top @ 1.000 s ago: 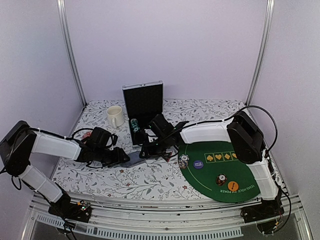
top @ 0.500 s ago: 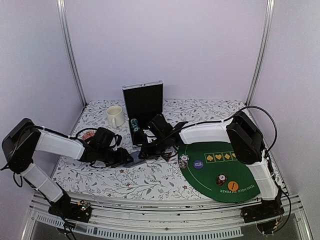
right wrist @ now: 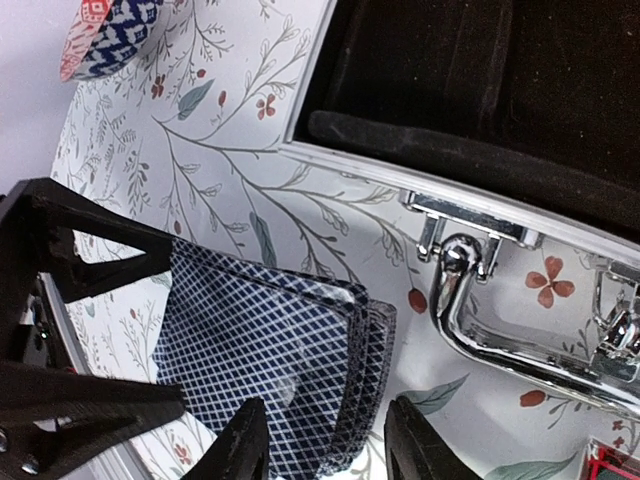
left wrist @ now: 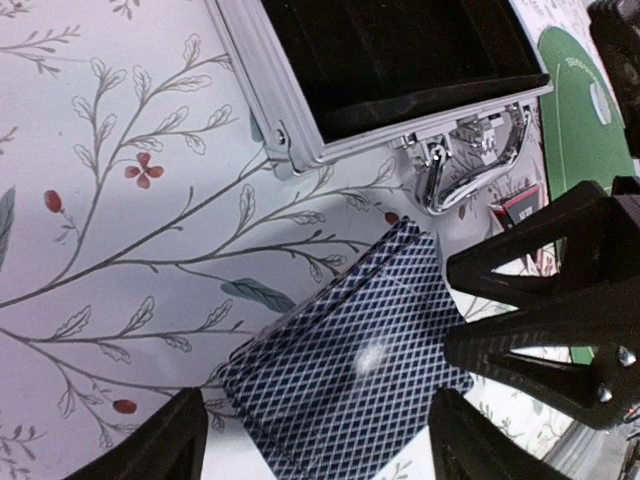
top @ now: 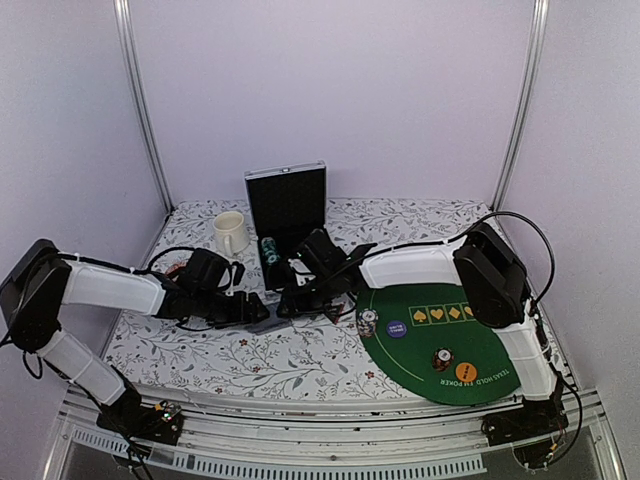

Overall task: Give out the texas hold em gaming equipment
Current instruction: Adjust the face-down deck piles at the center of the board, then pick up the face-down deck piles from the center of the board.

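A folded dark blue checked cloth lies on the floral cloth in front of the open silver case (left wrist: 300,120). My left gripper (left wrist: 320,445) is open, one finger on each side of the folded cloth with gaps. My right gripper (right wrist: 325,440) is open over the folded cloth, at its near edge; its fingers (left wrist: 520,300) point at the folded cloth's end. In the top view both grippers, left (top: 255,312) and right (top: 290,300), meet at the folded cloth. Chip stacks (top: 367,322) (top: 441,358), a purple disc (top: 396,327) and an orange disc (top: 465,372) sit on the green mat (top: 480,340).
The open case (top: 287,205) stands at the back with green chips (top: 269,250) in it. A cream mug (top: 230,233) is to its left. A red and blue patterned item (right wrist: 105,30) lies at the far left. A chrome handle (right wrist: 490,320) sticks out of the case.
Both grippers' jaws have spread wider around the folded cloth. The left arm has barely moved; the folded cloth stays in place.
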Motion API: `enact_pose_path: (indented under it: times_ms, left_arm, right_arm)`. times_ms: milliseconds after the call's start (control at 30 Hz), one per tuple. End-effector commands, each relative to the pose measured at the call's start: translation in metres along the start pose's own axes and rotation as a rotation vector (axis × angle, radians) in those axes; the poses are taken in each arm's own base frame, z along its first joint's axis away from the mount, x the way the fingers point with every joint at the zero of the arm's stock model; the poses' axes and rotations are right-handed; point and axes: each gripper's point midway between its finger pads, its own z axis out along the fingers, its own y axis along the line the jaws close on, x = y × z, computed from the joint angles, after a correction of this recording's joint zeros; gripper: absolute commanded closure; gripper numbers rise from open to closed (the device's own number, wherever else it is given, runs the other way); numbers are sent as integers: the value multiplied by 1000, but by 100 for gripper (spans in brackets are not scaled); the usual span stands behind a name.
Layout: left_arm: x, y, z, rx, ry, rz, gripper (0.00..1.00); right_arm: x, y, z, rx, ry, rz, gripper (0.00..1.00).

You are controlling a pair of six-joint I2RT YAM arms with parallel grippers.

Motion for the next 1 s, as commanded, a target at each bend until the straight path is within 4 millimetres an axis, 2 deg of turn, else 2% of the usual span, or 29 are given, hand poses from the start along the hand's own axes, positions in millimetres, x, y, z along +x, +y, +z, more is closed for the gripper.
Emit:
enact_pose_path:
  times_ms: [0,67,133,300,367,467,500,633,700,800,967]
  left_arm:
    - [-11,10,-15,-68,-31,74,17]
    - [-15,14,-19,-81,-34,74,10]
    - [-26,13,-25,-72,-54,99,7]
    - [-65,-20,-50,-10,-168,332,5]
    - [-69,-33,-56,34,-188,443,4]
    - [-62,-44,-64,72,-163,688,4]
    - [-59,-48,-69,84,-149,776,3]
    - [-30,-57,-83,186,-96,1130,2]
    - [-28,-55,-82,183,-94,1225,2]
    - [-35,-50,-74,145,-77,1267,2]
    - [-27,-39,-42,155,54,1252,2]
  right_arm:
    - [-20,3,-30,18,-70,-21,55]
    - [-24,2,-37,19,-82,-24,51]
    - [-27,5,-46,9,-91,-34,47]
    - [-34,9,-71,-7,-118,-99,36]
    - [-36,6,-84,2,-136,-120,24]
    - [-35,-2,-103,29,-158,-141,3]
    - [-35,-4,-109,38,-166,-151,1]
    - [-38,-6,-133,59,-209,-184,1]
    - [-39,-9,-139,74,-220,-192,1]
    - [-37,-10,-142,79,-223,-198,1]
    - [-28,-13,-142,74,-211,-195,1]
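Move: Between the two hands lies the deck: its middle about 4 cm to the left hand's right and 1 cm ahead, 2 cm below it. From the right hand the deck is some 4 cm left, 1 cm back and 2 cm lower. The chip case stands roughly 14 cm ahead of the right hand and 2 cm to its right, at about its height; the ALL IN triangle is some 9 cm to that hand's right, level fore and aft, 2 cm lower. Backing off the deck from both ends, the two hands open wide. The left slips about 2 cm left, then climbs some 10 cm, swinging forward and back again and sinking slightly at the end while its wrist turns clockwise some 50 degrees and tips up. The right rises about 10 cm and draws some 9 cm right, towards the space above the case handle, its wrist tilting up about 15 degrees. ##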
